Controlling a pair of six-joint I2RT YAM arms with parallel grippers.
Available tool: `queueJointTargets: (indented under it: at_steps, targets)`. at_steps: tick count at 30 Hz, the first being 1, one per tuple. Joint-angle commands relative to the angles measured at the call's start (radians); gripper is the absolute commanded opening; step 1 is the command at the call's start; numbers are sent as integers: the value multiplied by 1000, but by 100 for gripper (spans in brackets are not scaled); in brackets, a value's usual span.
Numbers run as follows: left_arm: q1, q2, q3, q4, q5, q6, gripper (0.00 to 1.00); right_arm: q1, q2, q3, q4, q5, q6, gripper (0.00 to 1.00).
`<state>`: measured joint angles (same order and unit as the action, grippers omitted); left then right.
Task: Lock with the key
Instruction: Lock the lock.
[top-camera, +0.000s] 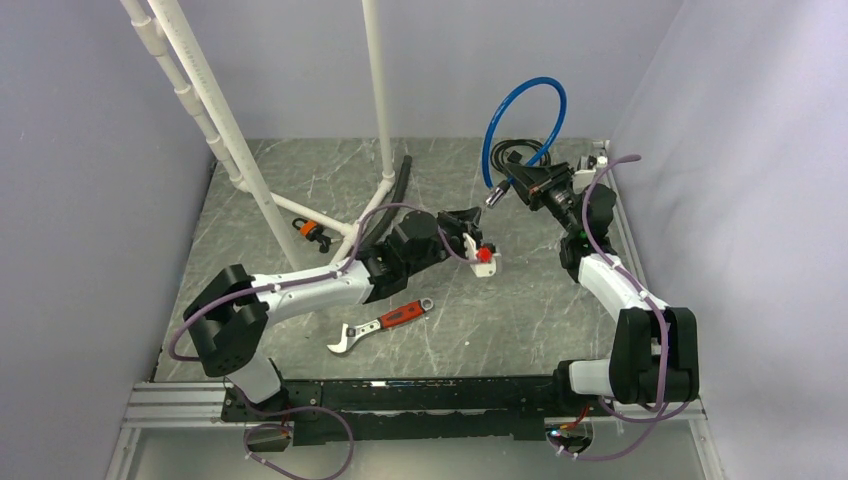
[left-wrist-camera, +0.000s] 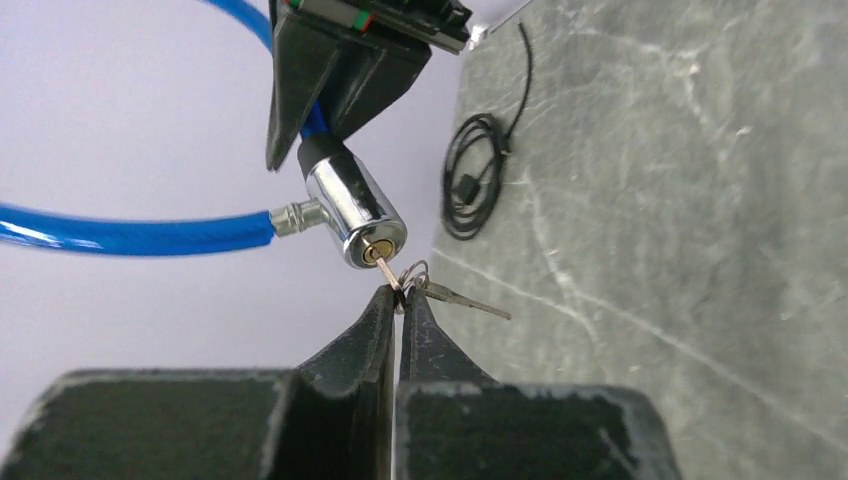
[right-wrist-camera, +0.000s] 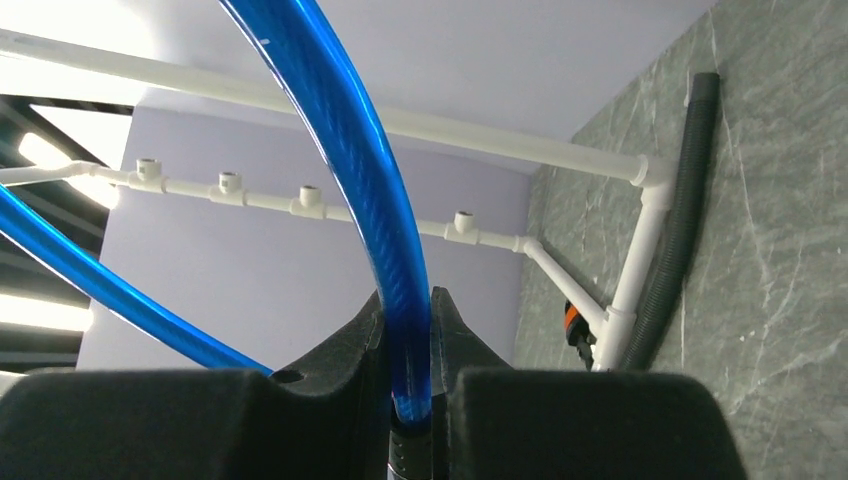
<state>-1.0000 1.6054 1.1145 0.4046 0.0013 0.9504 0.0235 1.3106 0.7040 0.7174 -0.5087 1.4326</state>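
A chrome lock cylinder (left-wrist-camera: 355, 210) on a blue cable (left-wrist-camera: 130, 235) hangs in the air above the table. The key (left-wrist-camera: 390, 273) sticks in its brass keyhole. My left gripper (left-wrist-camera: 400, 296) is shut on the key's head. A ring with a second key (left-wrist-camera: 465, 298) dangles beside its fingertips. From the top, the left gripper (top-camera: 478, 213) meets the lock (top-camera: 493, 198) from the left. My right gripper (right-wrist-camera: 408, 300) is shut on the blue cable (right-wrist-camera: 340, 130) just above the lock's black collar. It holds the loop (top-camera: 525, 100) upright at the back right.
A red-handled wrench (top-camera: 380, 325) lies near the front. A white pipe frame (top-camera: 230, 130), a black corrugated hose (top-camera: 385, 205) and an orange clamp (top-camera: 313, 232) stand at the back left. A coiled black cord (left-wrist-camera: 475, 190) lies by the back wall. A small white and red piece (top-camera: 485, 257) is part of the left gripper's mount.
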Motion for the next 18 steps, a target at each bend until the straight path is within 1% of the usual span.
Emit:
queueJointTargets:
  at_steps: [1, 4, 5, 7, 8, 11, 13, 14, 16, 18]
  targets:
    - [-32, 0, -70, 113, 1, 384, 2, 12, -38, 11, 64, -18, 34, 0]
    - [-35, -1, -111, 139, 2, 486, 4, 13, -32, 13, 76, -20, 34, 0]
    - [-35, -7, -118, 138, 2, 495, 8, 13, -32, 12, 82, -22, 33, 0]
    - [-38, -21, -111, 107, 2, 460, 24, 13, -31, 14, 94, -22, 32, 0]
    - [-37, -33, -102, 74, 2, 426, 33, 13, -30, 14, 101, -23, 31, 0]
    - [-34, -82, -70, -81, 2, 300, 51, 12, -30, 15, 120, -25, 31, 0]
    - [-27, -129, -54, -193, 18, 203, 71, 12, -27, 14, 134, -26, 31, 0]
    - [-19, -155, -47, -252, 49, 146, 75, 12, -27, 13, 140, -27, 31, 0]
    - [18, -223, -23, -389, 161, 10, 78, 12, -27, 12, 148, -27, 31, 0]
    - [93, -267, 9, -482, 283, -176, 79, 12, -28, 11, 162, -27, 27, 0]
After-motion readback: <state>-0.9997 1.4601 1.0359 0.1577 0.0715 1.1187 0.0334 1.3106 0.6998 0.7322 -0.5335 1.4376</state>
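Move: Just ahead and to the right of the left fingers, which already pinch the bow of the key, sits the lock, about 3 cm forward, 4 cm right and 1 cm higher. The spare key hangs on the ring about 2 cm forward, 2 cm right and 2 cm below that hand. The blue hose's side fitting is some 5 cm forward, 2 cm right and 3 cm up. From the right hand, holding behind the lock, the lock lies about 3 cm back and 4 cm left. Rolling about its own pointing line, the left hand first twists some 20 degrees more, clockwise as seen from behind it, starting with the key still pinched. Its fingers then open wide and let go of the bow, and it backs away from the lock, left, back and down, about 5 cm in all, fastest at the end. The right hand keeps its grip behind the lock, all but still. ##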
